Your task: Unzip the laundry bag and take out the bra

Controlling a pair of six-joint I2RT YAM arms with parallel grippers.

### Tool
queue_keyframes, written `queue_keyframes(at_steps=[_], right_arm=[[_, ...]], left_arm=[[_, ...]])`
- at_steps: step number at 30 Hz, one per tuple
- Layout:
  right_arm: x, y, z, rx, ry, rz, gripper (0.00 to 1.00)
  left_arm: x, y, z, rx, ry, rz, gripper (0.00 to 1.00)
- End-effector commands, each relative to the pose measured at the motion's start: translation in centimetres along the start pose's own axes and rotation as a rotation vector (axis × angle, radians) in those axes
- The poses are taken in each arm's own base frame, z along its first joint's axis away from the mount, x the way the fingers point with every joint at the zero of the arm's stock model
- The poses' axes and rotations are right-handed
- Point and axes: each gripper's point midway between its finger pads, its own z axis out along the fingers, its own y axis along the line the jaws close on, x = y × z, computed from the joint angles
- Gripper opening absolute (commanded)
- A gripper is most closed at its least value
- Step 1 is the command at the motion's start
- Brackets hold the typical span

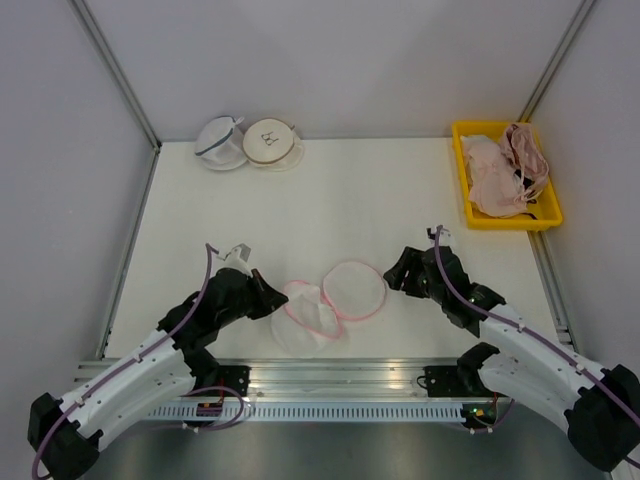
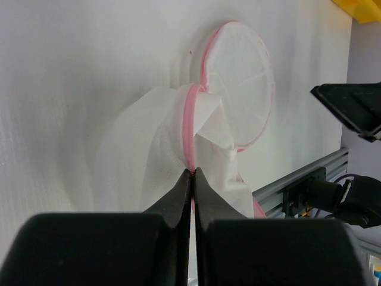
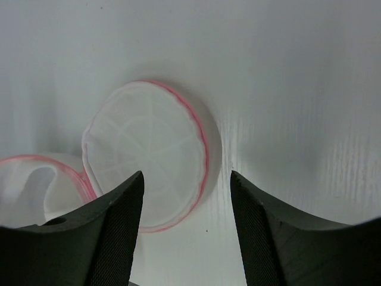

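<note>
The laundry bag lies unzipped near the table's front edge. Its round pink-rimmed lid is folded out to the right, and I see no garment inside. My left gripper is shut on the pink rim of the bag's left half. My right gripper is open and empty, just right of the lid, which shows between and beyond its fingers. A dusty pink-brown bra with thin straps lies draped over the far right of the yellow bin.
The yellow bin at the back right also holds paler pink bras. Two other mesh pouches stand at the back left, one with dark trim and one beige-rimmed. A metal rail runs along the table's front edge.
</note>
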Motion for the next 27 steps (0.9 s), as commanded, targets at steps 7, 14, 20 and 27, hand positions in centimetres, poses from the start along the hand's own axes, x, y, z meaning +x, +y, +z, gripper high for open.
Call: queue_keyframes(at_steps=[7, 14, 20, 27], right_arm=[[5.3, -0.7, 1.1, -0.092, 0.069, 0.182, 0.56], [5.9, -0.3, 2.0, -0.128, 0.071, 0.21, 0.49], [6.7, -0.6, 3.2, -0.112, 0.08, 0.209, 0.49], [7.6, -0.5, 4.5, -0.095, 0.091, 0.2, 0.21]], left_arm=[[-0.6, -0.9, -0.9, 0.072, -0.052, -0.03, 0.02], [-0.3, -0.9, -0.6, 0.071, -0.037, -0.037, 0.02], [-0.2, -1.1, -0.3, 0.084, -0.032, -0.043, 0.02], [0.1, -1.5, -0.2, 0.107, -0.016, -0.048, 0.02]])
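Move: The right hand, empty and half open, hovers above the laundry bag's unzipped lid. The lid's middle lies about 9 cm to its left, practically level fore and aft, some 8 cm below, and its nearer rim is only 3 or 4 cm to the left. The bag's open body lies about 20 cm left of this hand and 7 cm back. From the left hand, still gripping the body's pink edge, the lid is roughly 15 cm to the right, 2 cm ahead and 8 cm lower. Down and back first, the right hand drops about 7 cm to the outer right rim of the lid, fingers tipping and rolling some 10 degrees, then eases about 3 cm left while sinking a little more. Its fingers narrow throughout and shut in on the pink rim at the end. The left hand keeps its pinch and stays nearly in place. ##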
